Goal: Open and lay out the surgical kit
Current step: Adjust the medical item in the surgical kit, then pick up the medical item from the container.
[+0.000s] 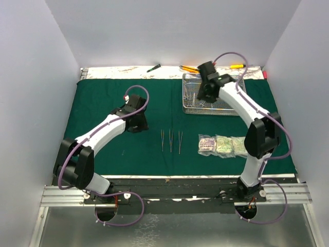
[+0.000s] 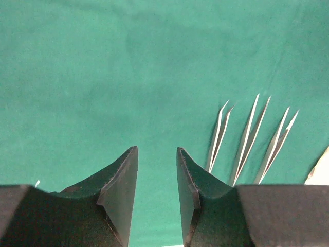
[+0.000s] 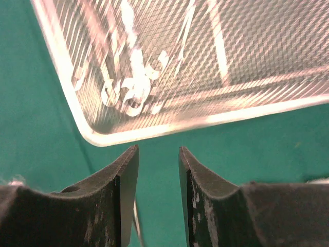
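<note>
The surgical kit lies opened out on its dark green cloth (image 1: 113, 98). At the back right of the cloth stands the wire-mesh tray (image 1: 226, 105), with steel clamps (image 3: 133, 90) in its corner. Three tweezers (image 1: 170, 140) lie side by side mid-cloth, and three clear packets (image 1: 223, 145) sit to their right. My right gripper (image 1: 205, 94) hovers at the tray's front edge. In the right wrist view it (image 3: 158, 149) is open over bare cloth, with a thin silver sliver (image 3: 136, 226) by its left finger. My left gripper (image 2: 157, 149) is open and empty, left of the tweezers (image 2: 249, 139).
Along the back edge, off the cloth, lie a green-handled tool (image 1: 153, 68), orange and yellow ones (image 1: 189, 68) and another yellow one (image 1: 236, 66). White walls close in on the left, back and right. A white edge (image 2: 321, 170) shows at the right of the left wrist view.
</note>
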You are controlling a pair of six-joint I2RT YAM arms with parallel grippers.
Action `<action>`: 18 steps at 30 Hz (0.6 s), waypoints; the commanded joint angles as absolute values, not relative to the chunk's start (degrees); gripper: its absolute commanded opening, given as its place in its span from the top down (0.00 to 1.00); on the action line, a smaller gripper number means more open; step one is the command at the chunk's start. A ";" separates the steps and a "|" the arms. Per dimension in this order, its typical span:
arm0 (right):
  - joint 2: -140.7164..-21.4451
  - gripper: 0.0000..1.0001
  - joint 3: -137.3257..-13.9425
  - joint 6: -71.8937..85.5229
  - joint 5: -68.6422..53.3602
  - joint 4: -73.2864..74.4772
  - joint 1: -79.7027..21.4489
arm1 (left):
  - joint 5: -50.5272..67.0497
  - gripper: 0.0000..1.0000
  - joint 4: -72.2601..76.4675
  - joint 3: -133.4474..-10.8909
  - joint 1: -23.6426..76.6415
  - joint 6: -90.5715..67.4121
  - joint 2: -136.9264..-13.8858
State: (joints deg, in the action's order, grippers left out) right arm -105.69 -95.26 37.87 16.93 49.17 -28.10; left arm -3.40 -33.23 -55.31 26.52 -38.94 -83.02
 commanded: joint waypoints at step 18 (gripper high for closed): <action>-139.73 0.59 -124.95 27.19 20.34 35.39 -6.15 | -1.37 0.61 -34.58 -78.61 18.77 -27.53 -103.96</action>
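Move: The curved tweezers in the tray lie about 17 cm ahead of the right hand and 14 cm to its right, some 13 cm below. At about that same depth, the scissors lie roughly 10 cm ahead and 7 cm right of the hand, and the straight handle about 12 cm straight ahead. From the left hand, the curved tweezers are some 33 cm ahead, 50 cm to the right and 5 cm down. The curved tweezers in the tray draw the open, empty right hand: it sweeps about 18 cm forward and 16 cm right past the scissors, turning some 15 degrees clockwise and dipping about 8 cm over the later part to come close above them. The open left hand glides about 10 cm forward above the bare drape, rising slightly and sinking back. ##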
